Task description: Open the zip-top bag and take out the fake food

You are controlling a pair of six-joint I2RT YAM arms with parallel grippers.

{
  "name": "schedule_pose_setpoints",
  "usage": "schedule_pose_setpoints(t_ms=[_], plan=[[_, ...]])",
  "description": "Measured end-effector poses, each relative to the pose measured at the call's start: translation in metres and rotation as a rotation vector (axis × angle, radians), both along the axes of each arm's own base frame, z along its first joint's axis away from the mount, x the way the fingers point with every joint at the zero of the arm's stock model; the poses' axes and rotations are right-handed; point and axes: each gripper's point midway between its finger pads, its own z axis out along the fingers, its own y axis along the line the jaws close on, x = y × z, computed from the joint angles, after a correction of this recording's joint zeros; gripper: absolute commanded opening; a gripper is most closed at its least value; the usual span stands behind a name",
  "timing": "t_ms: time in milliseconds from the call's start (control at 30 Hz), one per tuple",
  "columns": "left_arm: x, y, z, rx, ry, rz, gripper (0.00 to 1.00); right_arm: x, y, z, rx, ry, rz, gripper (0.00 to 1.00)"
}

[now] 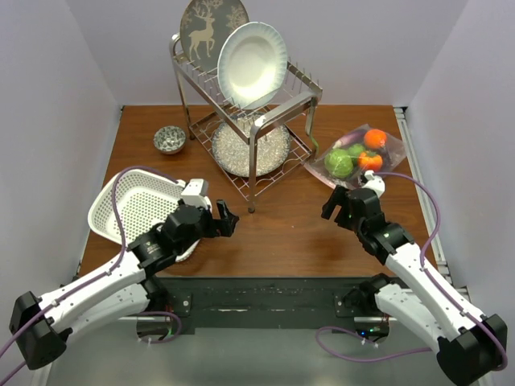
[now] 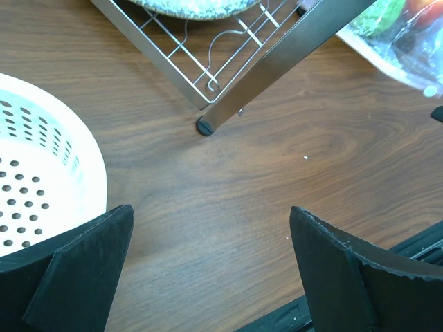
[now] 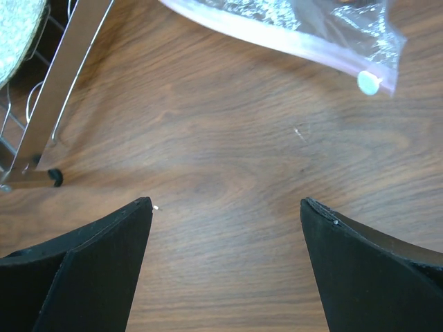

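The zip-top bag (image 1: pixel 392 147) lies flat on the wooden table at the right rear, its pinkish zip strip (image 3: pixel 277 38) and white slider (image 3: pixel 369 82) facing my right arm. Fake food shows through the plastic: a green ball (image 1: pixel 339 163), an orange fruit (image 1: pixel 374 138) and a red-orange one (image 1: pixel 370 160). My right gripper (image 1: pixel 334 201) (image 3: pixel 226 202) hovers open just short of the zip edge, with bare wood between its fingers. Open too, my left gripper (image 1: pixel 228 219) (image 2: pixel 211 211) hangs over the table's middle, far from the bag (image 2: pixel 401 28).
A metal dish rack (image 1: pixel 282 108) stands at the rear centre with a white plate (image 1: pixel 252 64), a deer-patterned plate (image 1: pixel 211 28) and a speckled plate (image 1: pixel 251 149) below. Its front foot (image 2: pixel 205 126) is near my left gripper. White perforated basket (image 1: pixel 137 205) at left; small bowl (image 1: pixel 170 139) behind it.
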Motion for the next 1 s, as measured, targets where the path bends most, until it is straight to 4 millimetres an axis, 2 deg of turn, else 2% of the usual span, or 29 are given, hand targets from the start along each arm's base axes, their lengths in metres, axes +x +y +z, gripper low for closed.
schedule_pose_setpoints(t_ms=[133,233,433,633,767,1000], plan=[[-0.002,0.003,0.011,-0.039,-0.038,0.002,1.00,0.001,-0.006,0.000,-0.022,-0.003,-0.025,0.90],[-0.003,0.002,0.011,-0.047,-0.043,-0.006,1.00,0.000,-0.013,-0.002,-0.051,0.007,-0.051,0.91],[-0.006,-0.007,-0.002,-0.016,-0.010,-0.036,1.00,0.005,-0.034,0.003,-0.131,-0.001,-0.131,0.89],[-0.012,-0.024,-0.014,0.013,0.018,-0.090,1.00,0.027,-0.065,-0.004,-0.179,0.064,-0.247,0.87],[-0.014,-0.035,-0.017,0.026,0.030,-0.114,1.00,0.037,-0.070,-0.011,-0.199,0.097,-0.264,0.82],[-0.014,-0.045,-0.005,-0.010,0.008,-0.131,0.98,0.060,-0.096,-0.028,-0.196,0.116,-0.357,0.63]])
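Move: The zip bag's near corner, with the slider, lies flat about 8 cm ahead of the right hand, 11 cm to its right and some 8 cm below. In the bag, the green cabbage sits about 18 cm ahead and 7 cm right of that hand, the orange pepper 19 cm ahead and 16 cm right. The dish rack's near foot is 3 cm ahead, 20 cm left. From the left hand, the corner is roughly 11 cm ahead and 37 cm right, 10 cm below. To the bag's slider corner goes the open right hand: first sideways to the right, then also forward and down, about 10 cm right, 6 forward and 3 down. It swings some 20 degrees clockwise, tips down a little and rolls its left side lower, fingers starting to close around the corner but not shut. The empty left hand drifts about 5 cm right, open. ##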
